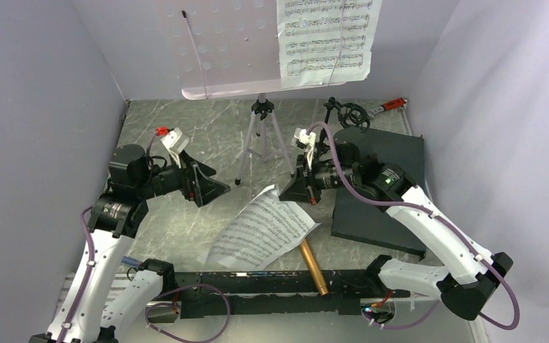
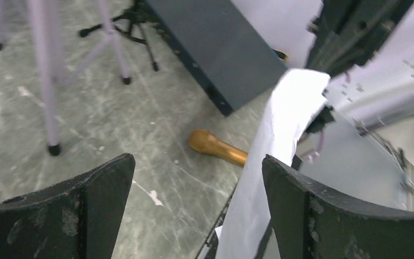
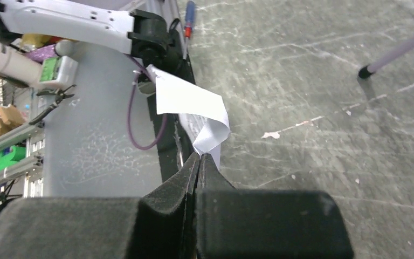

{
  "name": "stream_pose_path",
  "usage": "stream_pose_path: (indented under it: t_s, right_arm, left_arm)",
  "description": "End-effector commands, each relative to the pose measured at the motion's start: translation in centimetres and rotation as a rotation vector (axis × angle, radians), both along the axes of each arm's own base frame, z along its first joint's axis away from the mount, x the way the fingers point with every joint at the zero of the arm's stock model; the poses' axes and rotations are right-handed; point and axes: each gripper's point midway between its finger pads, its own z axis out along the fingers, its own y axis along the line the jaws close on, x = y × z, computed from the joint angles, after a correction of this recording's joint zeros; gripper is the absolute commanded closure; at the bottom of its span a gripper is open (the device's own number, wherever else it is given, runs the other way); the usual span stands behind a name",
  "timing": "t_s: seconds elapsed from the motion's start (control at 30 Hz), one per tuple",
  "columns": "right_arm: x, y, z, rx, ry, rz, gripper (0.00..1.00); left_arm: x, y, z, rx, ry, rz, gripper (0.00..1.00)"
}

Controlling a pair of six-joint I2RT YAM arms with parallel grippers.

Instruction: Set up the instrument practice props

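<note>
The lilac music stand [image 1: 229, 50] stands at the back on its tripod, with one printed music sheet [image 1: 327, 39] on its desk. A second music sheet [image 1: 264, 232] is lifted at its far corner, its near edge hanging in the air. My right gripper [image 3: 199, 155] is shut on that corner, the paper [image 3: 188, 100] curling away from the tips. The gold microphone [image 1: 314, 268] lies partly under the sheet. The black mic stand [image 1: 347, 113] sits at the back right. My left gripper [image 2: 198, 159] is open above the table, holding nothing; the raised sheet [image 2: 285, 124] hangs just beyond its right finger.
A dark grey slab [image 1: 382, 186] lies under my right arm at the right. A red-handled wrench [image 1: 393, 105] rests at the back right corner. The music stand's tripod legs [image 2: 46, 70] stand between the arms. A black rail [image 1: 257, 282] runs along the near edge.
</note>
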Motion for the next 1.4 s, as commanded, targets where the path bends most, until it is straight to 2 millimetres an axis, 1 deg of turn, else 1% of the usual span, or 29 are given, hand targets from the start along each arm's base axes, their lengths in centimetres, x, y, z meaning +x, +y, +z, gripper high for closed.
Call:
stream_pose_path:
  t_s: [0.0, 0.1, 0.17, 0.33, 0.43, 0.53, 0.63, 0.7, 0.87, 1.0, 1.1, 1.2, 1.37]
  right_arm:
    - [-1.9, 0.2, 3.7, 0.055, -0.013, 0.104, 1.00]
    - [-1.7, 0.7, 5.2, 0.087, -0.010, 0.107, 1.00]
    - [-1.3, 1.0, 6.1, 0.103, -0.008, 0.090, 1.00]
    - [-0.1, 1.9, 6.9, 0.094, 0.013, 0.051, 1.00]
    - [0.0, 2.5, 7.3, 0.105, 0.023, 0.059, 1.00]
    - [-0.3, 3.0, 8.1, 0.131, 0.025, 0.083, 1.00]
    - [-0.2, 3.3, 8.3, 0.138, 0.022, 0.083, 1.00]
    - [-0.1, 3.4, 8.2, 0.132, 0.028, 0.079, 1.00]
    - [0.0, 3.7, 8.1, 0.132, 0.041, 0.084, 1.00]
    - [0.1, 3.9, 8.4, 0.145, 0.043, 0.077, 1.00]
    - [0.4, 4.1, 8.3, 0.143, 0.042, 0.064, 1.00]
    - [0.9, 4.2, 8.0, 0.132, 0.049, 0.045, 1.00]
    - [1.3, 4.4, 8.2, 0.142, 0.051, 0.030, 0.97]
  left_arm:
    - [-4.8, -2.0, 2.4, -0.064, -0.070, -0.329, 0.06]
    - [-6.4, -2.4, 3.0, -0.103, -0.049, -0.431, 0.06]
    - [-7.1, -2.4, 3.3, -0.114, -0.054, -0.463, 0.06]
    - [-8.1, -2.3, 4.1, -0.121, -0.098, -0.483, 0.06]
    - [-7.9, -2.2, 3.7, -0.104, -0.081, -0.463, 0.06]
    - [-7.0, -2.1, 2.8, -0.072, -0.042, -0.424, 0.06]
    - [-6.5, -2.1, 2.2, -0.055, -0.010, -0.411, 0.06]
    - [-6.3, -2.1, 2.0, -0.050, 0.001, -0.415, 0.10]
    - [-6.0, -2.2, 1.5, -0.040, 0.014, -0.422, 0.13]
    - [-6.2, -2.5, 1.0, -0.047, 0.034, -0.450, 0.18]
    - [-6.2, -2.6, 0.7, -0.045, 0.049, -0.465, 0.27]
    - [-6.0, -2.7, 0.3, -0.039, 0.066, -0.464, 0.45]
    - [-5.3, -2.9, -0.3, -0.019, 0.076, -0.441, 0.87]
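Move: The sheet hangs from the right fingers, its middle some 6 cm back, 9 cm right and 10 cm below the left hand, and 5 cm back, 5 cm left and 10 cm below the right hand. On the table, some 29 cm below the right hand, the gold microphone lies 5 cm back and 7 cm right of it. The stand's near foot is about 18 cm ahead, 2 cm right and 30 cm below the left hand. The sheet stays pinched in the right fingers and is raised about 5 cm while they drift some 4 cm left, towards the left hand. The left hand first draws back with its fingers swinging clockwise, then sinks about 3 cm, and its wide-open fingers close most of the way around the sheet's upper left edge. ##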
